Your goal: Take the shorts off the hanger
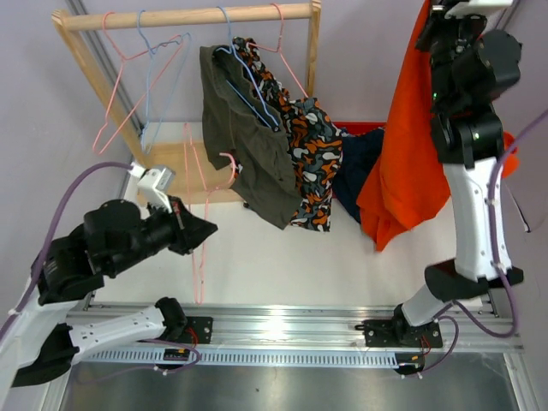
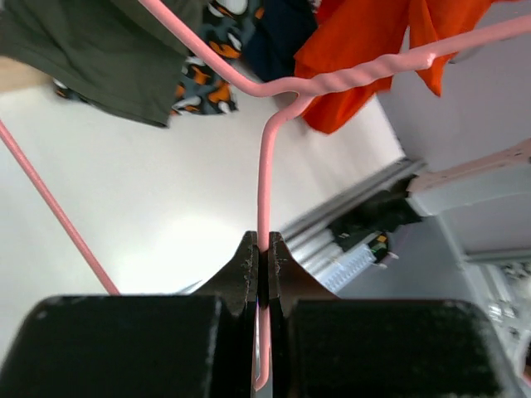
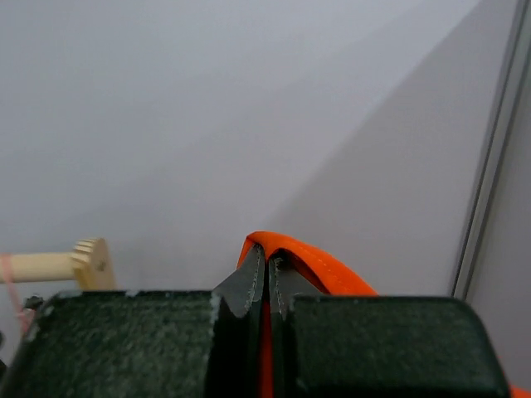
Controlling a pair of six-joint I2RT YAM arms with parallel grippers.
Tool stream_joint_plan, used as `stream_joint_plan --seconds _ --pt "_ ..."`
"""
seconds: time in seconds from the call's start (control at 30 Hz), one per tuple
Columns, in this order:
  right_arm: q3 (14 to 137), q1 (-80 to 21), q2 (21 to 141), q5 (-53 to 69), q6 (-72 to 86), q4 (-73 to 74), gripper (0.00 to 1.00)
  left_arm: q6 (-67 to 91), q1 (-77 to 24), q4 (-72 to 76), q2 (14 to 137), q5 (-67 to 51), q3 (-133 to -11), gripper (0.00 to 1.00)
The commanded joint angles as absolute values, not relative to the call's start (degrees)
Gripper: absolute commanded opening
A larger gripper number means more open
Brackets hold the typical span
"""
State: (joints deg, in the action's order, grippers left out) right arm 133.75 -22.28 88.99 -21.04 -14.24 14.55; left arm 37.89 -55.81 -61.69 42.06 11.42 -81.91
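Observation:
My right gripper is raised high at the back right, shut on the waistband of the bright orange shorts, which hang free of any hanger. The right wrist view shows orange fabric pinched in the gripper. My left gripper is shut on the wire of a bare pink hanger held well above the table; the left wrist view shows that hanger clamped in the gripper. Olive green shorts and blotch-print shorts hang on hangers from the rail. Navy shorts lie behind.
The wooden rack stands at the back left, with an empty pink hanger and an empty blue hanger on its rail. Its wooden base rests on the white table. A red edge shows behind the navy shorts.

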Motion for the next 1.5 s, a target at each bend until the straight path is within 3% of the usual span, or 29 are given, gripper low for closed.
stream_joint_plan --seconds 0.0,0.23,0.33,0.4,0.43,0.57,0.63,0.67,0.8,0.9,1.13,1.47 --pt "139.47 -10.24 93.41 -5.64 -2.92 17.58 0.0 28.84 -55.29 -57.31 46.57 19.4 -85.33 0.0" --pt "148.69 2.0 105.88 4.74 7.1 11.69 0.0 17.85 -36.23 -51.43 57.28 8.01 -95.7 0.0" --pt "145.66 3.95 106.44 7.8 9.31 10.73 0.0 15.04 -29.9 -50.1 60.46 5.19 -99.22 0.0" --pt "132.07 3.96 102.6 8.88 9.84 7.67 0.0 13.72 -25.69 -48.52 63.97 4.05 -102.8 0.0" --pt "119.66 3.78 100.65 9.05 10.8 2.95 0.0 13.54 -24.36 -47.47 65.38 1.78 -103.7 0.0" --pt "94.48 3.6 93.35 9.14 16.51 -4.57 0.0 13.8 -19.25 -45.44 72.06 -2.63 -109.58 0.0" --pt "88.88 3.69 92.46 11.42 19.06 -1.43 0.72 13.71 -17.94 -45.18 75.58 -2.37 -113.62 0.0" --pt "82.85 3.52 92.03 11.77 19.94 -0.88 0.99 13.71 -16.89 -44.91 76.63 -2.46 -114.51 0.0" --pt "63.96 3.08 85.36 14.31 24.6 -10.07 0.99 18.35 -10.47 -41.32 80.59 -12.37 -118.03 0.0" --pt "58.29 1.85 80.61 14.41 24.17 -9.5 0.99 23.88 -5.55 -35.62 83.14 -19.76 -118.13 0.0" --pt "50.81 0.18 68.83 15.56 22.68 -7.91 0.99 38.57 -0.18 -19.09 87.09 -33.66 -111.09 0.0" --pt "47.55 -4.75 62.06 14.59 22.15 -5.71 0.99 49.04 1.67 -18.36 100.37 -38.67 -123.05 0.0"
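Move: The orange shorts hang from the right hand, and the red bin's middle lies some 62 cm below, about 8 cm ahead and 4 cm to the right. Inside it the navy shorts are 3 cm ahead and 1 cm left, about 60 cm down; the camo shorts hang 20 cm left, 5 cm ahead, 40 cm below. From the left hand, holding a pink hanger, the free stretch of rail is about 45 cm ahead, 7 cm left, 16 cm up; the olive shorts are 30 cm ahead, 5 cm right and 5 cm lower. The orange shorts swing forward and right over the bin in the right fingers, which then sink steeply, opening wide on the way to let them go, draw back, and rise about 10 cm to hover. Meanwhile the pink hanger, still pinched beside its neck, goes some 36 cm forward and 10 cm up to the rail in the left hand, which turns as it goes. ##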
